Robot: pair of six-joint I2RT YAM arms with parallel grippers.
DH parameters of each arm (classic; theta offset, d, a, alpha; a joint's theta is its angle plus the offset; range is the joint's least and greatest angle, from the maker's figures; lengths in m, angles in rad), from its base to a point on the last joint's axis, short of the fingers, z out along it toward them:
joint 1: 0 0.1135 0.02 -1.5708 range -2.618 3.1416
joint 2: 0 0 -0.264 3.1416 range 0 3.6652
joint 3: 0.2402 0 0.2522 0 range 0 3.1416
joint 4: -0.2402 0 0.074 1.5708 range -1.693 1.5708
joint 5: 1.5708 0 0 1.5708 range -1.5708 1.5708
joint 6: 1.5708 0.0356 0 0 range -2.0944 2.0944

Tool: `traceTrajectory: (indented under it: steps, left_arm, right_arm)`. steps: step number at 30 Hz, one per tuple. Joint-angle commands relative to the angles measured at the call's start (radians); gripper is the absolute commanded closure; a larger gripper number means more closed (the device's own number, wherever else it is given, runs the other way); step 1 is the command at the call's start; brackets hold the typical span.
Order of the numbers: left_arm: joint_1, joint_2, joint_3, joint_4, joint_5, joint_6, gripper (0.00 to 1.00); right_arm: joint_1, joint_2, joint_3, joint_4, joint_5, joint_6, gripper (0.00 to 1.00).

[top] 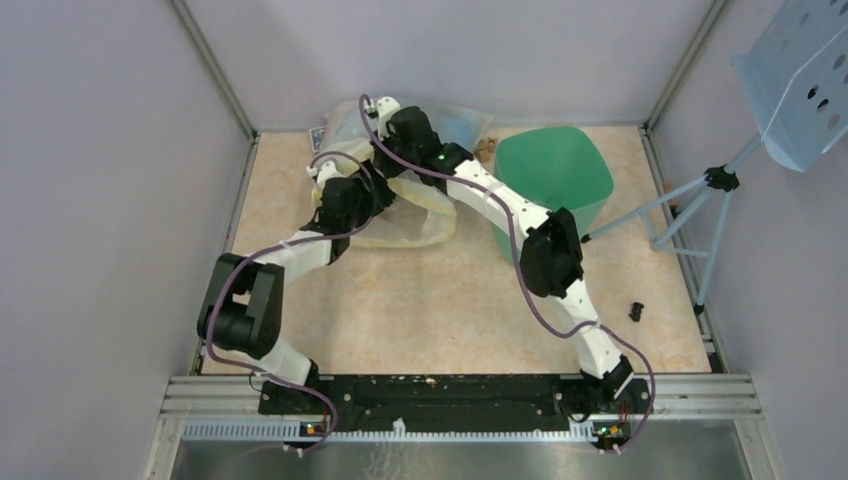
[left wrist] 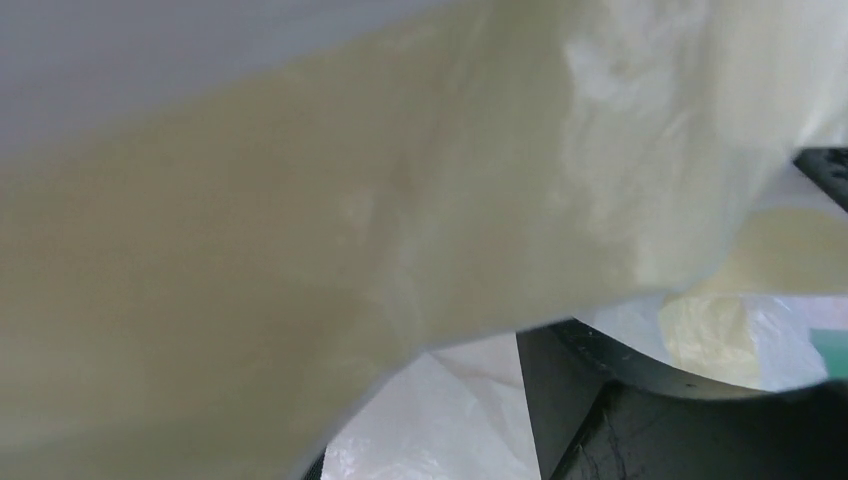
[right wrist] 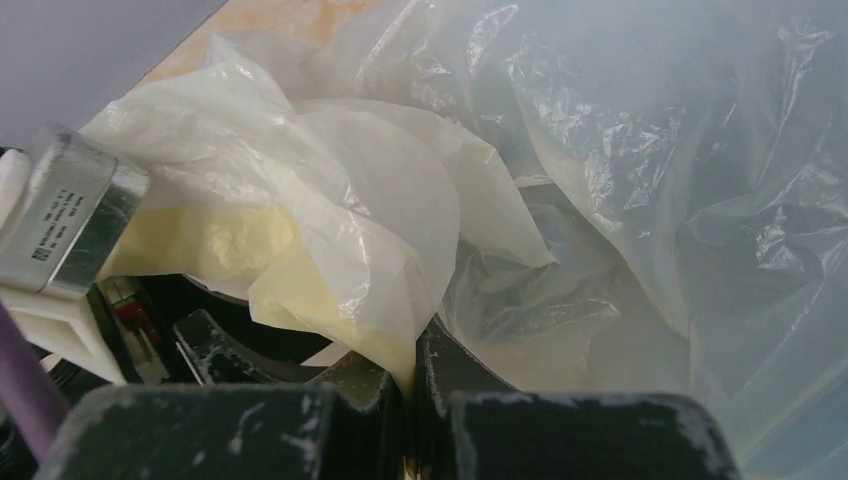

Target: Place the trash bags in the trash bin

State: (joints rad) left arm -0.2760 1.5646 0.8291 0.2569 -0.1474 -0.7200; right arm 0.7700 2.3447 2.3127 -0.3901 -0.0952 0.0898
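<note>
No black trash bag shows in any view. The mint-green trash bin (top: 556, 172) stands at the back right of the table, mouth up. A large translucent yellowish bag (top: 415, 215) lies left of it. My right gripper (right wrist: 412, 340) is shut on a fold of this yellowish film (right wrist: 350, 240); in the top view it (top: 385, 165) reaches over the bag. My left gripper (top: 348, 198) is against the bag's left side. Yellowish film (left wrist: 300, 200) covers most of its wrist view, so one of its jaws is mostly hidden.
Clear crinkled plastic (right wrist: 650, 150) lies behind the yellowish film. A pale blue perforated tray (top: 800, 70) on a tripod (top: 715, 215) stands at the right. A small black object (top: 636, 311) lies on the table near the right edge. Walls close three sides.
</note>
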Motion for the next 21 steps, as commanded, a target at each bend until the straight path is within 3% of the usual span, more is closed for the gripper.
traceTrajectory:
  steps: [1,7,12,15,16,21]
  left_arm:
    - [-0.001,0.057,0.065,0.034,-0.050,0.056,0.33]
    - [0.000,0.145,0.137,0.077,-0.067,0.100,0.38]
    - [0.001,0.217,0.183,0.105,-0.072,0.137,0.31]
    - [0.000,0.266,0.203,0.133,-0.044,0.135,0.34]
    - [0.000,0.283,0.210,0.137,-0.041,0.133,0.38]
    - [-0.007,0.285,0.270,0.061,-0.024,0.183,0.82]
  right_arm:
    - [0.008,0.005,0.053,0.053,0.023,0.015,1.00]
    - [0.005,0.012,0.045,0.069,0.031,0.009,1.00]
    - [-0.003,0.023,0.039,0.079,0.033,0.010,1.00]
    - [-0.010,0.031,0.036,0.092,0.042,0.018,1.00]
    - [-0.012,0.035,0.035,0.097,0.049,0.023,1.00]
    - [-0.041,0.054,0.053,0.114,0.045,0.063,1.00]
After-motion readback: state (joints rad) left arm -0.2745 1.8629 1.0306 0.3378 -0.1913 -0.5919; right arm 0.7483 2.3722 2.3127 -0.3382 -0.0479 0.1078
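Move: The black bundle in the mouth of the clear bag, now hidden, seems to lie about 4 cm ahead of the left hand, 1 cm to its left and 7 cm below. The upper rim pinched by the right hand is 3 cm ahead, straight in line and 9 cm above the left hand; the lower yellow rim lies 8 cm back, 4 cm right and 9 cm below. From the right hand, the bundle is level fore and aft, 1 cm left and 17 cm below. Forward and somewhat down, the left hand pushes about 6 cm deeper into the bag's mouth beneath the raised rim, towards the black bundle, fingers still pointing ahead and down. It rolls slightly, left side up, and the open fingers close more than halfway only at the end. The right hand keeps the upper rim pinched high, then eases some 2 cm forward. ##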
